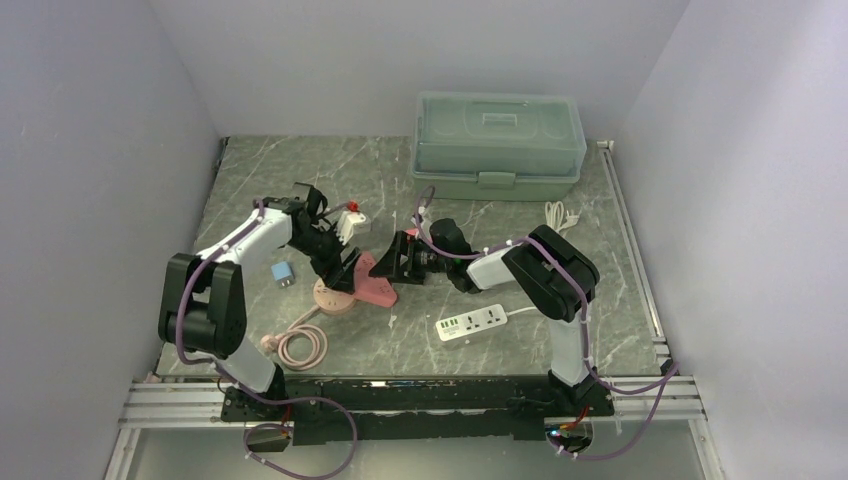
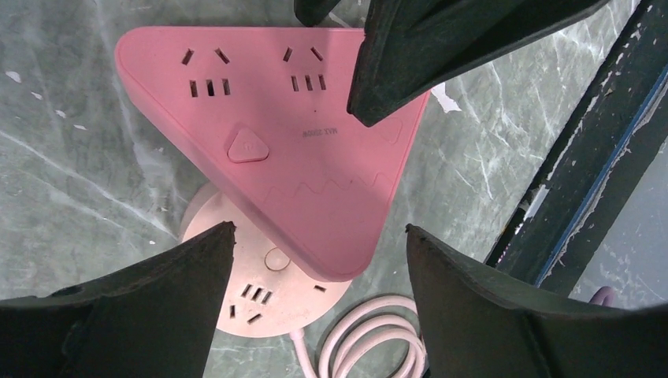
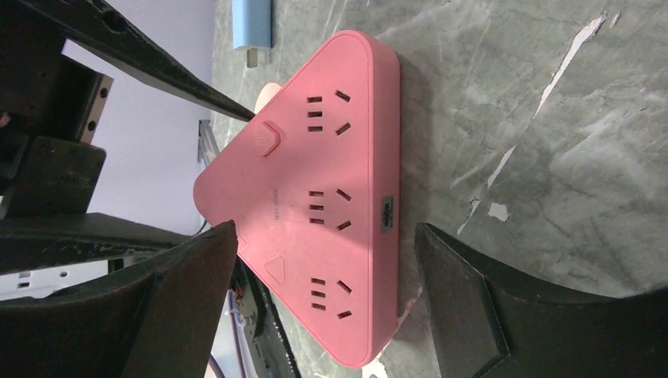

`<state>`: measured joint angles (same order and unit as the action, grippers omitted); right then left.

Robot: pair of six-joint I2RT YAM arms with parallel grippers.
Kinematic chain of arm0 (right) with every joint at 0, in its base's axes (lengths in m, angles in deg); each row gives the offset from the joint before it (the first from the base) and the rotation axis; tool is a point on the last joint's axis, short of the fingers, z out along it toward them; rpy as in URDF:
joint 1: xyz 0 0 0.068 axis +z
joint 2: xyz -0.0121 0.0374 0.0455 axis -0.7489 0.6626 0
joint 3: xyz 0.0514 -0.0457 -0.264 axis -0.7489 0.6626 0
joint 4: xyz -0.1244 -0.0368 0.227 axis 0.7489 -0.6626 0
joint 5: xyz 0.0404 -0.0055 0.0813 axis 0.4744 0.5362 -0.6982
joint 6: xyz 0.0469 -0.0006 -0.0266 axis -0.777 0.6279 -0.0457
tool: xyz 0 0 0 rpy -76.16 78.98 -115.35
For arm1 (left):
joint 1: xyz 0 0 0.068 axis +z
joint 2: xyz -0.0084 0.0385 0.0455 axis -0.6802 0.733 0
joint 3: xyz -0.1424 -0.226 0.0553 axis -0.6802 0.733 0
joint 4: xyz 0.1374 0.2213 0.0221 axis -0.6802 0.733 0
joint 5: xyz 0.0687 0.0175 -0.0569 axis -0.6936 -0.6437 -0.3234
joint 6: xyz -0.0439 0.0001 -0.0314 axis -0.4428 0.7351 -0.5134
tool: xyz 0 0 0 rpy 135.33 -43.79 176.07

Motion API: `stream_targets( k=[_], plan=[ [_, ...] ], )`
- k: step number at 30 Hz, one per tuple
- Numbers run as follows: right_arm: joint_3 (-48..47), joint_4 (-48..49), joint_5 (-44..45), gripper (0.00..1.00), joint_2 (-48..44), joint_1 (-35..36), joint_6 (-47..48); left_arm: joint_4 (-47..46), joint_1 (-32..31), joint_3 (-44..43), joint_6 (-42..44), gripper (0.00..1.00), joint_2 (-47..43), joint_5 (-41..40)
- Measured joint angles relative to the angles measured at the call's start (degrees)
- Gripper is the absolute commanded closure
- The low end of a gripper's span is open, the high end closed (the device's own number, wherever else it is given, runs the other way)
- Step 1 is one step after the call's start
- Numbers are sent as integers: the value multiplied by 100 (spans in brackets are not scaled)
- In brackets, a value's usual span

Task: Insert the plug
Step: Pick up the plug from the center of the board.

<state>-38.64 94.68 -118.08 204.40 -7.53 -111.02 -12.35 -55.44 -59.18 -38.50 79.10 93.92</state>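
Observation:
A pink triangular power strip [image 1: 377, 284] lies mid-table, one corner resting over a round pale-pink socket [image 1: 333, 298]. In the left wrist view the strip [image 2: 276, 134] and the round socket [image 2: 260, 303] sit below my open left gripper [image 2: 319, 236], which holds nothing. My right gripper [image 3: 327, 228] is also open, its fingers standing either side of the strip [image 3: 315, 197] without touching it. A small blue plug adapter [image 1: 283, 273] lies to the left, also seen in the right wrist view [image 3: 254, 27]. Both grippers [image 1: 340, 268] [image 1: 393, 262] meet over the strip.
The round socket's pink cable [image 1: 302, 346] coils near the front left. A white power strip [image 1: 482, 321] lies front right, its white cord [image 1: 560, 215] further back. A green lidded box [image 1: 497, 145] stands at the back. Walls close in on the sides.

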Motion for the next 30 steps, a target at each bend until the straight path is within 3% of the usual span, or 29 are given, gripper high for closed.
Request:
stream_targets(
  k=[5, 11, 26, 30],
  plan=[
    [4, 85, -52, 14, 46, -15, -48, -4, 0, 22, 0, 39, 184, 4],
    [44, 219, -79, 14, 76, -22, -92, 20, 17, 61, 59, 48, 199, 79],
    [107, 608, -315, 15, 227, -85, -260, -229, 214, 791, 505, 52, -48, 76],
    [105, 732, -380, 20, 302, -87, -328, -271, 343, 859, 551, 50, -61, 216]
  ],
)
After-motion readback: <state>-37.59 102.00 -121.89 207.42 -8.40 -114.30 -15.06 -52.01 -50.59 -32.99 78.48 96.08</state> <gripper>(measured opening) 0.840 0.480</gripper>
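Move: The pink triangular board lies right under my left fingers, its middle about 4 cm to my left hand's right, level fore-and-aft and some 3 cm down. The round board it overlaps sits roughly 4 cm back, 3 cm left and 5 cm lower; the blue plug is about 14 cm left and 2 cm ahead. From my right hand the triangular board's middle is about 3 cm left, 1 cm back and slightly lower. I bring my open left hand down about 3 cm and back some 2.5 cm, easing a little left, sinking first and then slanting back over the triangular board's left corner. As it goes, the fingers close from wide to about half open, coming in on both flanks of that corner. My right hand stays by the board with its fingers wide, only tilting slightly. ##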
